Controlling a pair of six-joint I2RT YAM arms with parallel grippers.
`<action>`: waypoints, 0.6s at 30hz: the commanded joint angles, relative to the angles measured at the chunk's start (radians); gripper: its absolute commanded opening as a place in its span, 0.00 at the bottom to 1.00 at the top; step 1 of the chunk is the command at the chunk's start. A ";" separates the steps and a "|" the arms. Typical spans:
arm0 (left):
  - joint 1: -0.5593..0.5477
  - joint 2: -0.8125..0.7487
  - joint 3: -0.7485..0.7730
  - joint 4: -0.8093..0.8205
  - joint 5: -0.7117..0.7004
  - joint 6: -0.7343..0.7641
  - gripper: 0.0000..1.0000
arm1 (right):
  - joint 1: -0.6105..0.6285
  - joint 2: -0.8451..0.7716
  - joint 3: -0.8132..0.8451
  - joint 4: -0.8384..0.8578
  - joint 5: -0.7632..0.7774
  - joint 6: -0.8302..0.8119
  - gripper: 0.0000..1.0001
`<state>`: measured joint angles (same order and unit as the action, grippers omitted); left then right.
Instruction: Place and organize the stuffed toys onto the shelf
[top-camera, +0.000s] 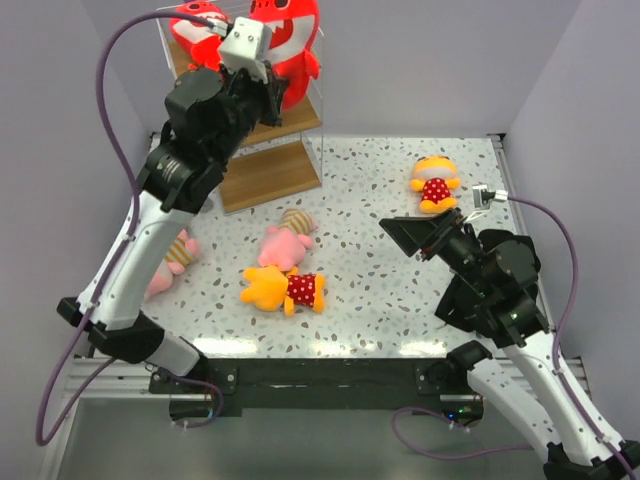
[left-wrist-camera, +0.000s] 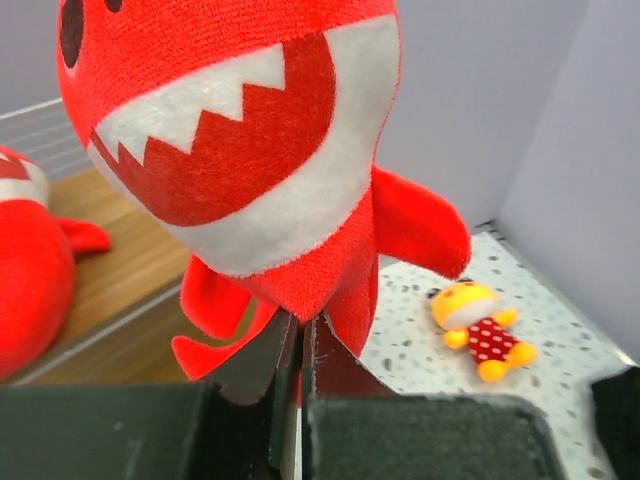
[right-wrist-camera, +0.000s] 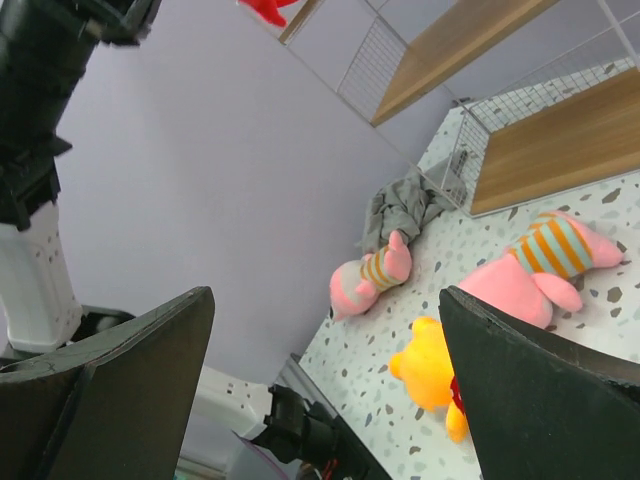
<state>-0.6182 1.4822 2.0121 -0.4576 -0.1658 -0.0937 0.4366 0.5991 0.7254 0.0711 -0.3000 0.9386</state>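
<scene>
My left gripper (left-wrist-camera: 300, 335) is shut on the tail of a red shark (left-wrist-camera: 240, 130), holding it upright over the right end of the shelf's top board (left-wrist-camera: 130, 260). A second red shark (left-wrist-camera: 30, 270) lies on that board to the left. From above, both sharks (top-camera: 290, 40) (top-camera: 195, 30) show at the top of the shelf (top-camera: 270, 175). On the table lie two pink striped toys (top-camera: 285, 240) (top-camera: 172, 262) and two yellow toys in red polka dots (top-camera: 283, 288) (top-camera: 435, 183). My right gripper (top-camera: 410, 235) hangs open and empty above the table's right half.
A grey cloth (right-wrist-camera: 400, 205) lies bunched at the foot of the shelf's wire frame. The left arm (top-camera: 150, 230) partly covers the pink toy at the table's left edge. Purple walls close in the table on three sides.
</scene>
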 joint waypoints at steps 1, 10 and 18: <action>0.000 0.157 0.201 -0.099 -0.221 0.173 0.00 | 0.001 -0.019 0.063 -0.114 0.029 -0.078 0.99; 0.044 0.280 0.278 -0.012 -0.268 0.201 0.00 | 0.001 -0.048 0.095 -0.192 0.044 -0.130 0.99; 0.095 0.306 0.292 0.039 -0.245 0.169 0.00 | 0.002 -0.059 0.095 -0.209 0.058 -0.150 0.99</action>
<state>-0.5430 1.8008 2.2391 -0.5159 -0.3985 0.0723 0.4366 0.5484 0.7746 -0.1291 -0.2703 0.8215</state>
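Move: The red toy already in the left fingers is bound for the free right half of the top shelf board, about 20 cm ahead of that hand, 3 cm to its left and 12 cm below. The shark already on the board lies some 20 cm ahead and 16 cm left; the shelf's right wire side is roughly 20 cm ahead and 6 cm right. From the empty right hand the free spot lies around 35 cm ahead, 27 cm left and slightly higher. The red shark, still pinched near its tail end, head upward, is carried forward about 11 cm towards the free half of the top board, the left hand sinking some 6 cm on the way and easing a little left at the end. The wrist swings roughly 20 degrees counter-clockwise to face the shelf and rolls its left side up; the fingers stay shut. ##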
